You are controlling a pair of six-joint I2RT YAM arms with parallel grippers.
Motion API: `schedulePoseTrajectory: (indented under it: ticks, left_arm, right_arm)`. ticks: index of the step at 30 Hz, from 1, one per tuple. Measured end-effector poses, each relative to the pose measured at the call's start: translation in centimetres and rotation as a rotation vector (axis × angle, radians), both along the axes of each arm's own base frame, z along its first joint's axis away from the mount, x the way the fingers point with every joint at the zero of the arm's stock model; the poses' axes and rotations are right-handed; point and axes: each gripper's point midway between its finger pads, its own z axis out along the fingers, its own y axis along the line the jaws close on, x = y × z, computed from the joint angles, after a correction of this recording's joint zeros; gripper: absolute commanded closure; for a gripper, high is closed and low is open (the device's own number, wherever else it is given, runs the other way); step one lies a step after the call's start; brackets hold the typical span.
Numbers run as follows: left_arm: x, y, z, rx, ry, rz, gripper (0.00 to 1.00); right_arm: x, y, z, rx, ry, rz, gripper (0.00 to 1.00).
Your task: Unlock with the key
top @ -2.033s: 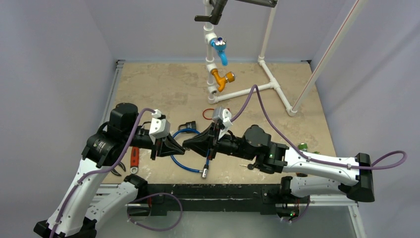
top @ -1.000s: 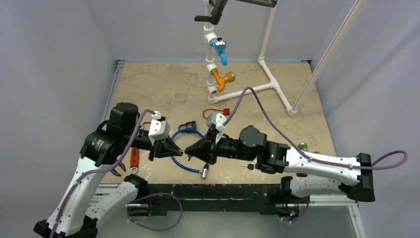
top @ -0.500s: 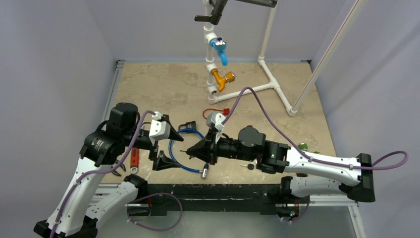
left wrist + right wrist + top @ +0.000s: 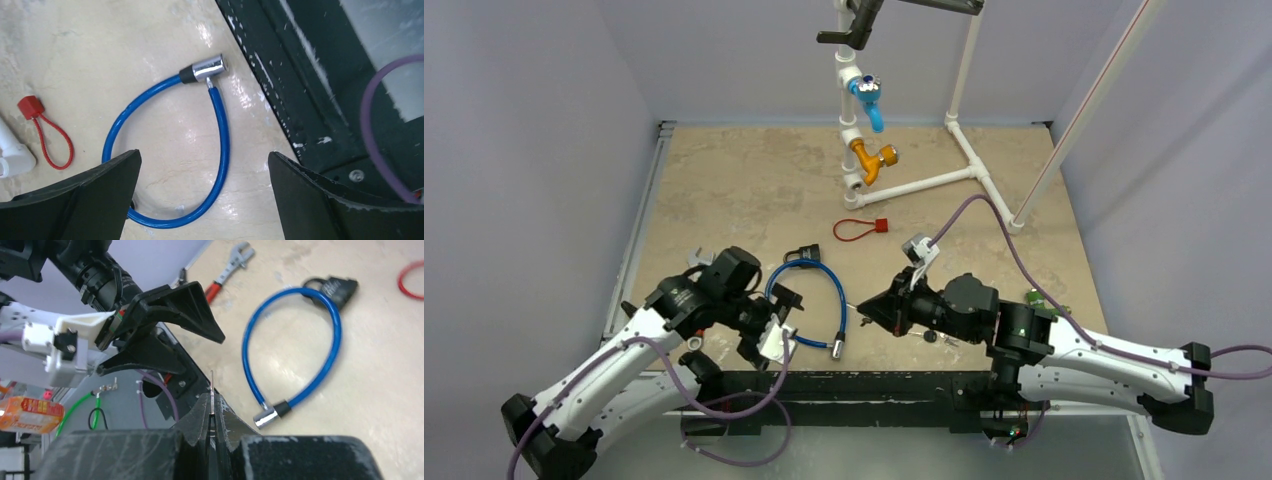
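Note:
The key (image 4: 212,382) is a thin metal blade sticking out of my right gripper (image 4: 212,407), which is shut on it; from above the key (image 4: 852,306) points left from that gripper (image 4: 866,310). The blue cable lock (image 4: 824,280) lies on the table. A separate black padlock is at the far end, and the cable's silver lock body lies near the front edge. My left gripper (image 4: 781,321) hangs open just left of the cable, holding nothing. The left wrist view looks down on the cable (image 4: 220,135) between the spread fingers of that gripper (image 4: 204,155).
A red loop tag (image 4: 864,228) lies beyond the lock. A red-handled wrench (image 4: 227,272) rests at the table's left side. A white pipe frame (image 4: 969,170) with a blue valve (image 4: 869,100) and an orange valve (image 4: 871,160) stands at the back. The black table rail (image 4: 300,100) runs close by.
The left gripper opened, let go of the key and pulled back low toward the near edge. The right gripper moved right, keeping the key.

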Motion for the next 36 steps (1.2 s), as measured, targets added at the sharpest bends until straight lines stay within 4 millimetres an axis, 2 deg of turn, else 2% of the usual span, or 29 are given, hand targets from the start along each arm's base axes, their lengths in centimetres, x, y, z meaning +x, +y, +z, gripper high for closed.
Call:
schedulePoseTrajectory:
  ticks: [2,5,9,11,15,20,23,26,30,36]
  left_arm:
    - [0.7,-0.2,-2.4,0.047,-0.057,-0.06,0.0]
    - [2.9,-1.4,-4.4,0.069,-0.144,-0.125,0.0]
    - [5.7,-3.7,-6.4,0.08,-0.236,-0.24,0.06]
    - [6.5,-4.6,-7.6,0.092,-0.262,-0.301,0.16]
    - [7.8,-6.4,-9.2,0.101,-0.306,-0.396,0.19]
    - [6.9,-7.5,-7.7,0.09,-0.294,-0.438,0.17]
    - [6.0,-7.8,-6.7,0.089,-0.232,-0.404,0.13]
    - [5.7,-8.2,-6.6,0.085,-0.2,-0.37,0.13]
    - [5.6,-8.7,-7.3,0.082,-0.209,-0.393,0.19]
    - [5.1,-9.5,-9.8,0.096,-0.243,-0.485,0.21]
  right_arm:
    - [0.0,-1.3,-1.4,-0.004,0.046,-0.043,1.0]
    - [0.2,-3.0,-2.9,-0.001,0.103,-0.116,1.0]
    - [0.6,-4.7,-3.6,0.006,0.14,-0.194,1.0]
    - [0.9,-5.2,-3.7,0.005,0.15,-0.228,1.0]
    - [1.3,-5.9,-4.0,-0.004,0.158,-0.266,1.0]
    - [1.5,-6.9,-4.1,-0.01,0.151,-0.294,1.0]
    - [1.6,-7.3,-3.9,-0.001,0.142,-0.309,1.0]
    - [1.8,-7.5,-3.9,-0.004,0.138,-0.317,1.0]
    - [1.9,-7.8,-4.3,-0.023,0.136,-0.333,1.0]
    - [1.8,-8.3,-4.7,-0.041,0.139,-0.336,1.0]
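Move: The blue cable lock's chrome cylinder lies about 12 cm to the left hand's right, level with it fore and aft and some 14 cm below. The middle of its blue loop is some 11 cm ahead and 5 cm right, the black padlock 22 cm ahead and 4 cm right, both about as low. From the right hand, which holds the key, the chrome cylinder is about 6 cm left and 25 cm down, the loose keys 14 cm right, 2 cm ahead, equally low. The empty left hand swings forward, right and down over the blue loop, lifts and draws back a couple of centimetres midway, then sinks rightward again towards the chrome cylinder, ending about 10 cm lower and 10 cm farther right, turned nearly 30 degrees clockwise, its wide-open fingers narrowed slightly and touching nothing. The right hand keeps its pinch on the key and carries it about 8 cm right and 5 cm down, quick at first and then slowing, while turning some 20 degrees clockwise. ##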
